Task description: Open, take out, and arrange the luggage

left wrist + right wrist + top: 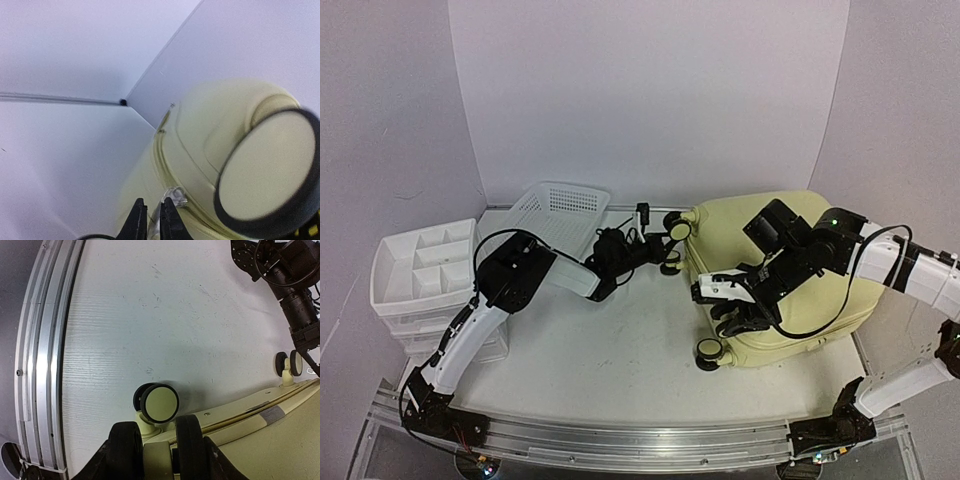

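Note:
The luggage [730, 230] is a pale yellow hard-shell suitcase lying flat at the right of the table, its wheels [677, 228] facing left. My left gripper [655, 250] reaches between the two far wheels. In the left wrist view the left gripper [153, 202] is pinched on a silvery zipper pull [176, 196] on the luggage's [210, 130] seam, beside a big wheel [270, 165]. My right gripper [705, 292] grips the near left corner. Its fingers [190, 440] clamp one of the luggage's wheels.
A white mesh basket [560, 210] leans at the back, just behind my left arm. A white drawer organizer [420, 265] stands at the far left. An aluminium rail [620, 440] runs along the near edge. Walls close in on three sides.

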`<control>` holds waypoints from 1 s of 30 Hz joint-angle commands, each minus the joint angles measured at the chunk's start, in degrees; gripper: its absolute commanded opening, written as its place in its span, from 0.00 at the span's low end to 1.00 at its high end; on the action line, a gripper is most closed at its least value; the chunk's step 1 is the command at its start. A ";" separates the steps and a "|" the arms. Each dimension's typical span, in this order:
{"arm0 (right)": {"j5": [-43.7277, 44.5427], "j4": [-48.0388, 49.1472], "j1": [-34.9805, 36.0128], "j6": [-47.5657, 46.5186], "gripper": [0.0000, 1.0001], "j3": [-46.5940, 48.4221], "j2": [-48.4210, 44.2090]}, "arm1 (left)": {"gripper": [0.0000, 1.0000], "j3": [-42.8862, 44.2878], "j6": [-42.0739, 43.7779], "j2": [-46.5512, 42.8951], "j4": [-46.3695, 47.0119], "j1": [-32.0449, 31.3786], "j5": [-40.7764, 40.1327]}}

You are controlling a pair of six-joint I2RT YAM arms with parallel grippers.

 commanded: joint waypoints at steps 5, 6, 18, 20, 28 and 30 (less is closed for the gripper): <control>-9.30 -13.71 0.19 19.69 0.00 0.37 -2.69 | 0.16 3.71 6.29 -3.33 -5.51 3.04 -17.80; -8.81 -12.96 0.20 20.18 0.00 0.34 -3.02 | 0.16 2.48 6.25 -4.02 -5.58 3.03 -17.75; -0.08 8.44 0.22 32.49 0.00 -4.32 -7.74 | 0.38 -19.45 12.38 -25.24 -5.47 -0.73 -4.55; 2.28 12.23 0.22 34.56 0.00 -4.30 -7.10 | 0.41 -22.08 11.88 -29.07 -5.43 -1.89 -1.49; 14.71 24.58 0.13 40.08 0.00 3.67 4.84 | 0.45 -39.34 14.73 -48.29 -5.66 -4.52 2.54; 18.24 25.02 0.07 40.44 0.00 8.02 8.97 | 0.46 -44.92 16.65 -54.05 -6.51 -4.52 1.50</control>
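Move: The left hand's nearly shut fingers are at the wheel side of the luggage: the far upper wheel lies level with them, about 3 cm right and 5 cm above, and the far lower wheel is level, some 2 cm right and 9 cm down. The right hand has the near upper wheel between its fingers; from it the near lower wheel is about 14 cm below, 1 cm back and 2 cm left, and the far upper wheel 24 cm ahead, 9 cm left, at its height. The left hand comes free of the far wheels, sweeping about 7 cm forward and as much left while turning counter-clockwise some 20 degrees, then doubles back towards the robot by about 20 cm while rising steeply above its starting height and opening the fingers to about half. The right hand keeps its grip on the near upper wheel, eases back a centimetre, then draws the wheel forward and somewhat left, ending about 5 cm ahead of its start with the wrist turned nearly 20 degrees clockwise. ##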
